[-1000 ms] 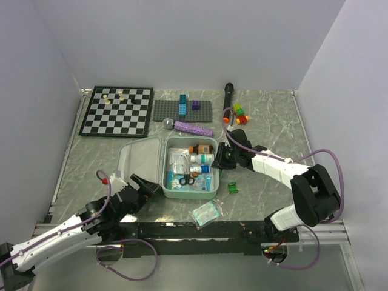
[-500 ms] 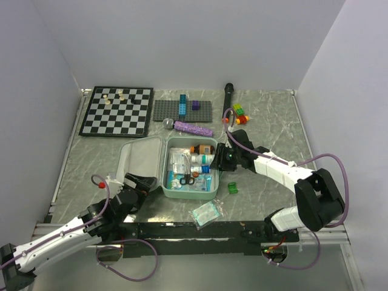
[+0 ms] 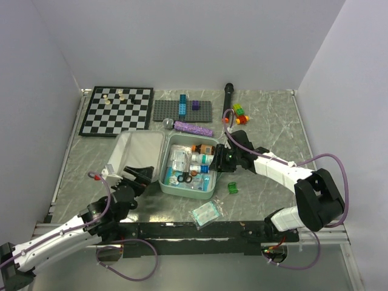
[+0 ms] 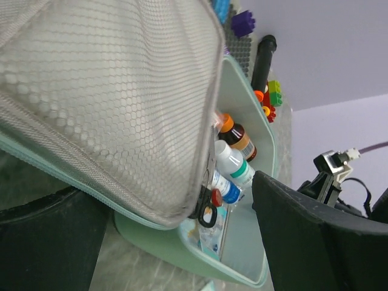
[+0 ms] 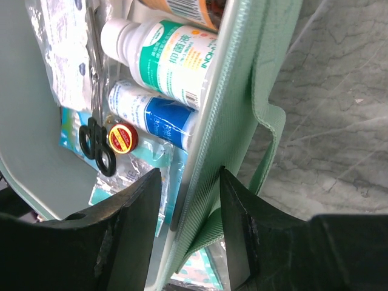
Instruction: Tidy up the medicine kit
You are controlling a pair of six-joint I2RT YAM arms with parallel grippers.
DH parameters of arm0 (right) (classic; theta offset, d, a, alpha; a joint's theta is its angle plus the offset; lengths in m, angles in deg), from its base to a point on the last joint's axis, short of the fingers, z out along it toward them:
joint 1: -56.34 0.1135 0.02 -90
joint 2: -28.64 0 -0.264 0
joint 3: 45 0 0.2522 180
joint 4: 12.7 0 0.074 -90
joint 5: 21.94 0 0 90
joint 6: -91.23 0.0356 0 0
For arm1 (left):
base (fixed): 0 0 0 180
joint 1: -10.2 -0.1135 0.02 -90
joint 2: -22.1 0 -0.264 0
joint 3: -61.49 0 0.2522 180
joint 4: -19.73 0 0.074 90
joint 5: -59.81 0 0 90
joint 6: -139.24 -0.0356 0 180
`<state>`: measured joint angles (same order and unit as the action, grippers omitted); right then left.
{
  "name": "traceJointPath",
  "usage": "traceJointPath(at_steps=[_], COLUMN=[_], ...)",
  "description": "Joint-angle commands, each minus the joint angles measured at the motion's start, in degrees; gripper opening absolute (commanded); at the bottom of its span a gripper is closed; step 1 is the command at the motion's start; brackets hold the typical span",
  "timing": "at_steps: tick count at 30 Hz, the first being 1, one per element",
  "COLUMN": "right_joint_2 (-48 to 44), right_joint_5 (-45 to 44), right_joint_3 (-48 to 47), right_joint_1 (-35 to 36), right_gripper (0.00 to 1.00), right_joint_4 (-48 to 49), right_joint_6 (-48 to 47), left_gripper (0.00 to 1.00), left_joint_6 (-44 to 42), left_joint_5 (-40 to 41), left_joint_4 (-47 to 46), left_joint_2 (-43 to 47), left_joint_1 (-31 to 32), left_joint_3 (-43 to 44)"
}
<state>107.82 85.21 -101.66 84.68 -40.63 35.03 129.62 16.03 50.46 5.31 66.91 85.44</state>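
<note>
The mint-green medicine kit (image 3: 185, 193) lies open in the middle of the table. Its base holds bottles (image 5: 170, 60), a blue tube (image 5: 154, 112), black scissors (image 5: 97, 145) and packets. Its mesh-lined lid (image 3: 140, 151) stands tilted up on its hinge. My left gripper (image 3: 136, 171) is open wide at the lid's outer edge, and in the left wrist view the lid's rim (image 4: 121, 200) sits between the left gripper's (image 4: 176, 188) fingers. My right gripper (image 3: 219, 160) straddles the base's right wall (image 5: 242, 91). The right gripper (image 5: 190, 171) is open, with a gap at the inner finger.
A chessboard (image 3: 117, 111) and a grey studded plate (image 3: 183, 111) lie at the back. A purple-handled microphone (image 3: 191, 128) lies just behind the kit, with a black cylinder (image 3: 228, 94) and small bricks (image 3: 239, 112) to its right. A green block (image 3: 233, 188) and a clear packet (image 3: 206, 213) lie in front.
The lid has risen from flat on the table to tilted up as my left gripper moved in under it. The base shifted slightly left. My right gripper's jaws widened.
</note>
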Motion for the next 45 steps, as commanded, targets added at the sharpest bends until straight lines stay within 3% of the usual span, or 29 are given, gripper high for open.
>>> traceJointPath(at_steps=[1,8,14,25,30,36,45], right_joint_2=[-0.7,-0.8,-1.0,-2.1,-4.7,-9.1,-24.5], right_joint_5=[0.0,-0.8,-1.5,-0.4,-1.3,-3.7,-5.6], right_joint_3=[0.0,-0.6,-1.4,-4.6,-5.3,-4.9,1.3], right_joint_1=[0.1,0.1,0.1,0.1,0.1,0.1,0.4], right_gripper=[0.51,0.5,0.5,0.52,0.53,0.53,0.54], right_joint_4=[1.0,0.9,0.0,-1.5,-2.9,-5.9,-11.1], right_joint_6=[-1.1,-1.9,-2.7,-4.4,-5.0,-5.6,-8.7], left_gripper=[0.96,0.97,0.96,0.96,0.99,0.85,0.7], left_joint_6=[-20.0,-37.4,-45.4,-51.3,-50.8,-49.6,-54.3], left_joint_5=[1.7,-2.9,-3.1,-9.8,-15.3,-24.5,-26.4], left_joint_4=[-14.9,-23.1,-21.4,-19.1,-17.6,-17.1,-17.7], left_joint_2=[-5.0,-8.5,-6.8,-13.2,-19.4,-24.7,-24.6], left_joint_1=[0.1,0.1,0.1,-1.0,-6.4,-15.6,-17.7], left_joint_3=[6.2,9.1,14.1,26.3,29.9,31.1,33.4])
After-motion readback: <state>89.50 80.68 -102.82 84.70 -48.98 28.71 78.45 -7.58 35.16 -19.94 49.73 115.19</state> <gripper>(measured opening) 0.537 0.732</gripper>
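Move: The medicine kit's lid, hinged on the box's left side, slopes up over the left fingers, its middle about 8 cm ahead of that hand, 2 cm left and a little above. The open box's middle is some 16 cm to the left hand's right and 3 cm ahead, the scissors about 15 cm right and level. The right hand straddles the box's right rim: the box's middle lies about 11 cm to its left and 1 cm back, the green block 5 cm right and 10 cm back. The lid is swung up from underneath by the left fingers, which rise about 20 cm while tipping up and rolling their left side higher; the hand then goes some 5 cm forward and eases down about 4 cm, closing by a quarter around the lid's edge. Late on, the right hand lifts away from the box's right rim, fingers still half open. ##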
